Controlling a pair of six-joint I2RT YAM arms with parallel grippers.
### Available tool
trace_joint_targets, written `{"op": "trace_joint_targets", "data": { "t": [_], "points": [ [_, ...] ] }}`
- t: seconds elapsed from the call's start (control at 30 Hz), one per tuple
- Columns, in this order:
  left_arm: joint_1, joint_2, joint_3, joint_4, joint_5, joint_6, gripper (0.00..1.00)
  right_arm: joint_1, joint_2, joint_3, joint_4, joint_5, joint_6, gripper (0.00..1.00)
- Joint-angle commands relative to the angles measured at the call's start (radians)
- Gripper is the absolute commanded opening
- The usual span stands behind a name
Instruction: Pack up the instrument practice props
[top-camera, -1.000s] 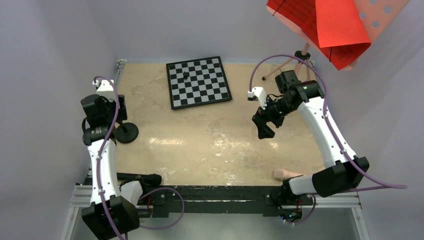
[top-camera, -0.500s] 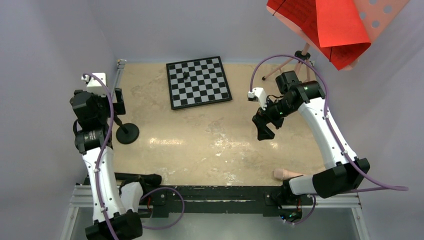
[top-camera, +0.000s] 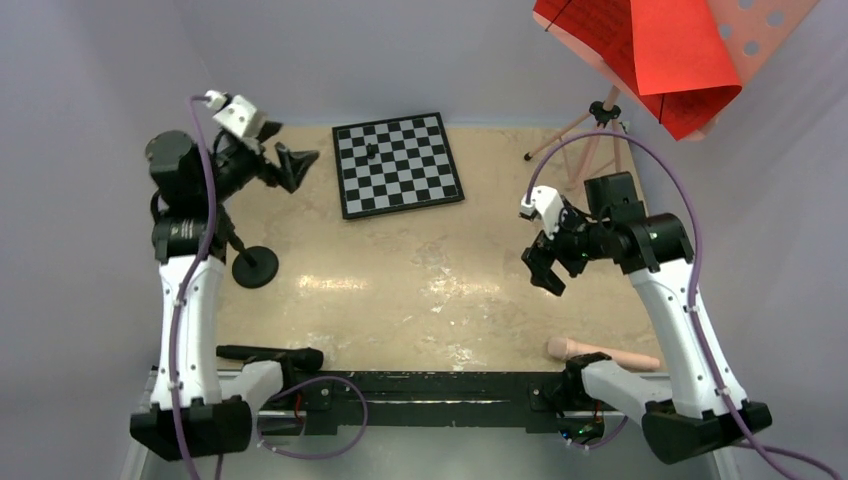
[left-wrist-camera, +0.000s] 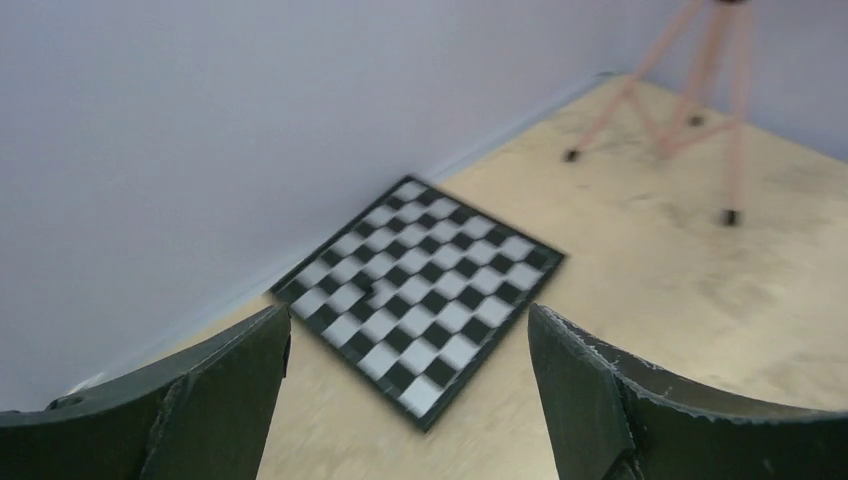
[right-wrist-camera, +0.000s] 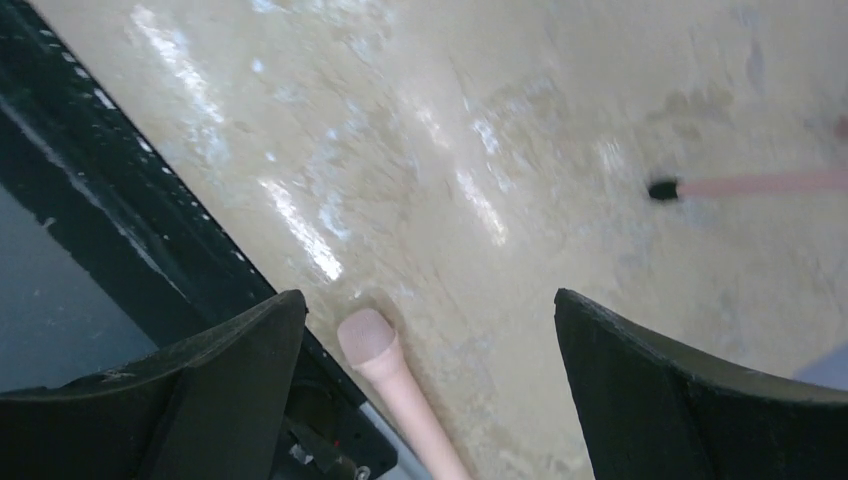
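Note:
The pink music stand's perforated desk (top-camera: 765, 25) hangs at the top right, holding red printed sheets (top-camera: 660, 50) above its thin tripod legs (top-camera: 590, 130). The legs also show in the left wrist view (left-wrist-camera: 690, 100). The peach tube (top-camera: 600, 352) lies at the table's near right edge, and in the right wrist view (right-wrist-camera: 395, 385) it sits below and between the fingers. The black round-base peg stand (top-camera: 255, 265) stands at the left. My left gripper (top-camera: 295, 165) is open, empty and raised, pointing at the chessboard. My right gripper (top-camera: 548, 275) is open and empty above the table, apart from the tube.
The black-and-white chessboard (top-camera: 398, 163) lies at the back centre with a small dark piece on it, and it shows in the left wrist view (left-wrist-camera: 420, 290). A black stick-shaped object (top-camera: 270, 355) lies at the near left edge. Lilac walls close in the table.
My left arm has risen from beside the peg stand and swung its gripper right toward the chessboard. My right arm has drawn back toward the near right, uncovering more of the peach tube.

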Motion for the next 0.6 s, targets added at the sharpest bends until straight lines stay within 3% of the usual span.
{"op": "trace_joint_targets", "data": {
  "t": [0.0,0.13,0.27,0.4,0.57],
  "points": [
    [-0.224,0.153,0.129,0.078,0.289,-0.024,0.89,-0.098,-0.042,-0.077,0.126,0.164,0.143,0.99],
    [-0.423,0.252,0.189,0.077,0.252,0.042,0.85,-0.202,-0.059,-0.064,0.06,0.11,0.217,0.95],
    [-0.556,0.352,0.197,0.134,0.221,0.029,0.75,-0.3,-0.152,-0.114,0.105,0.141,0.254,0.91],
    [-0.617,0.415,0.153,0.262,0.146,-0.056,0.68,-0.32,-0.248,-0.202,0.221,0.215,0.275,0.74],
    [-0.65,0.427,0.111,0.329,0.07,-0.107,0.71,-0.321,-0.232,-0.24,0.382,0.244,0.382,0.53]
  ]
}}
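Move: The music stand's tripod hub lies about 17 cm ahead of the left hand and some 56 cm to its right, a little lower; from the right hand it is roughly 30 cm ahead, 9 cm right and 11 cm up. The chessboard is about 20 cm ahead of the left hand, 17 cm right and 40 cm down; the black mic stand is 16 cm to its left and 4 cm back. The microphone lies some 12 cm behind the right hand, 13 cm right, 23 cm down. Sweep the empty left gripper quickly right, about 25 cm, high above the table past the near side of the chessboard and towards the music stand, turning it clockwise and sinking slightly as its fingers narrow a little. Meanwhile shift the right gripper some 9 cm right, turn it clockwise to face more nearly forward, and close its empty fingers partway. ##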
